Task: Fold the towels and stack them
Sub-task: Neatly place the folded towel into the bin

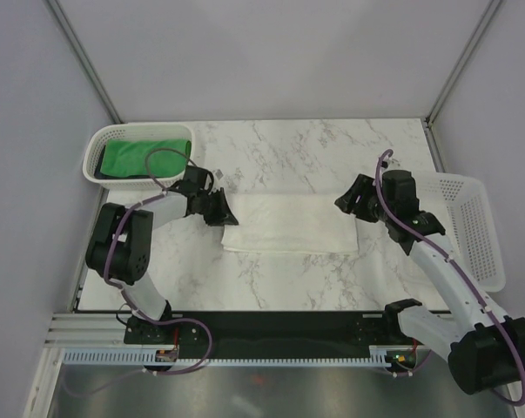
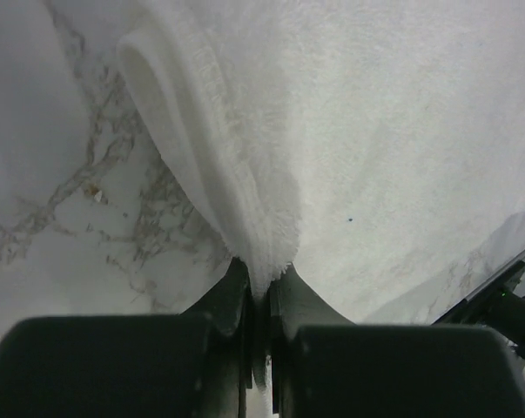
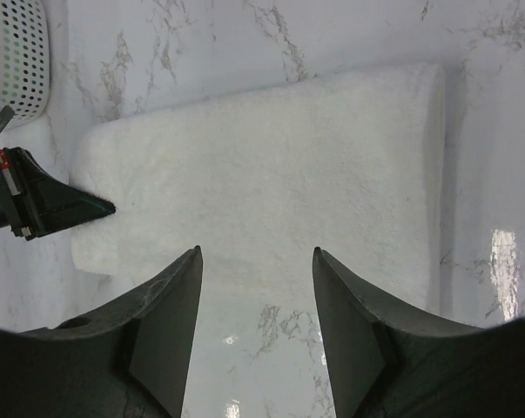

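A white fluffy towel [image 1: 288,224] lies folded flat in the middle of the marble table. My left gripper [image 1: 220,209] is at its left end, shut on the towel's folded edge [image 2: 245,200]; the cloth bunches between the jaws of the left gripper [image 2: 262,279]. My right gripper [image 1: 349,202] hovers at the towel's right end, open and empty [image 3: 257,252], with the towel [image 3: 271,165] just beyond its tips. A green towel [image 1: 140,157] lies in the left basket, with a dark layer showing under it.
A white mesh basket [image 1: 97,152] stands at the back left, and another white mesh basket [image 1: 480,226] at the right edge beside the right arm. Grey walls close in the table on three sides.
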You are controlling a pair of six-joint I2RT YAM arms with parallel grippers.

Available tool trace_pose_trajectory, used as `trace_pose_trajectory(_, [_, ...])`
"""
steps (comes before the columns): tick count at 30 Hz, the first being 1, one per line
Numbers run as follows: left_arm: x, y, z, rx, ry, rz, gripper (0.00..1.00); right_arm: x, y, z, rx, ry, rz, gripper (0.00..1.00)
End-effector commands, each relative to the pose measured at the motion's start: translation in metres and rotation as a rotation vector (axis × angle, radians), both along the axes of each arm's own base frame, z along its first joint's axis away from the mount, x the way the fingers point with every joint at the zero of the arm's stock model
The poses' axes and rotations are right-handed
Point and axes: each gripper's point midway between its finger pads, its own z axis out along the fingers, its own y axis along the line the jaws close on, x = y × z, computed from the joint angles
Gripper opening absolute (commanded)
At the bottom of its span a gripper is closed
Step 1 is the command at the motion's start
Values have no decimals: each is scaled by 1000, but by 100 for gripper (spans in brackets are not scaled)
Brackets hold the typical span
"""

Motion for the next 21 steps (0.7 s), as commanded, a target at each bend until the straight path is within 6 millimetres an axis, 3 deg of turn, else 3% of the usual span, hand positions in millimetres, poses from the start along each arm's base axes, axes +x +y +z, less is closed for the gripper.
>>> trace_pose_trajectory(1, [44, -5, 39, 46, -90, 32, 2, 3, 7, 37, 44, -78, 26, 62])
trace_pose_trajectory(3, [50, 9, 38, 142, -73, 56, 2, 6, 7, 44, 48, -90, 22, 62])
trace_pose_trajectory(6, [81, 13, 61, 194, -135, 78, 2, 10, 8, 48, 49, -91, 25, 62])
trace_pose_trajectory(8, [87, 17, 64, 232, -130, 75, 2, 12, 11, 51, 52, -90, 34, 63])
trace_pose_trajectory(9, [104, 21, 79, 261, -182, 81, 2, 14, 12, 55, 58, -93, 40, 63])
trace_pose_trajectory(11, [116, 26, 81, 307, -192, 81, 2, 15, 15, 59, 68, -98, 51, 64])
trace_pose_trajectory(12, [129, 29, 95, 335, -230, 87, 2, 16, 15, 62, 70, -102, 50, 65])
trace_pose_trajectory(14, [142, 36, 96, 367, -233, 98, 2, 18, 15, 65, 70, -107, 47, 76])
trace_pose_trajectory(16, [158, 46, 109, 415, -254, 112, 2, 21, 13, 66, 59, -112, 36, 98])
trace_pose_trajectory(17, [165, 54, 103, 434, -238, 119, 2, 22, 13, 66, 56, -113, 33, 98])
trace_pose_trajectory(18, [177, 58, 119, 445, -275, 124, 2, 24, 11, 66, 45, -116, 27, 98])
trace_pose_trajectory(21, [191, 82, 130, 499, -289, 148, 2, 28, 9, 64, 23, -118, 25, 98])
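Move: The bin on the left has its middle about 18 cm ahead of the left hand and 20 cm to its left, a few centimetres higher than the fingertips, with the green towel lying inside near its middle. The white towel, its left edge already pinched in this hand, spreads to the right, its middle some 13 cm off and almost level fore-and-aft. From the right hand, the bin is roughly 45 cm left, 19 cm ahead and 12 cm below. Keeping its shut pinch on the white towel's left edge, the left hand sweeps forward about 18 cm while climbing some 11 cm, bending leftward over the second half towards the near right side of the bin, as the wrist rolls about 25 degrees with its left side rising, so that the fingers point less to the right and more forward and down. The right hand, empty and clear of the towel, rises about 5 cm and then spreads its half-open fingers wide. ##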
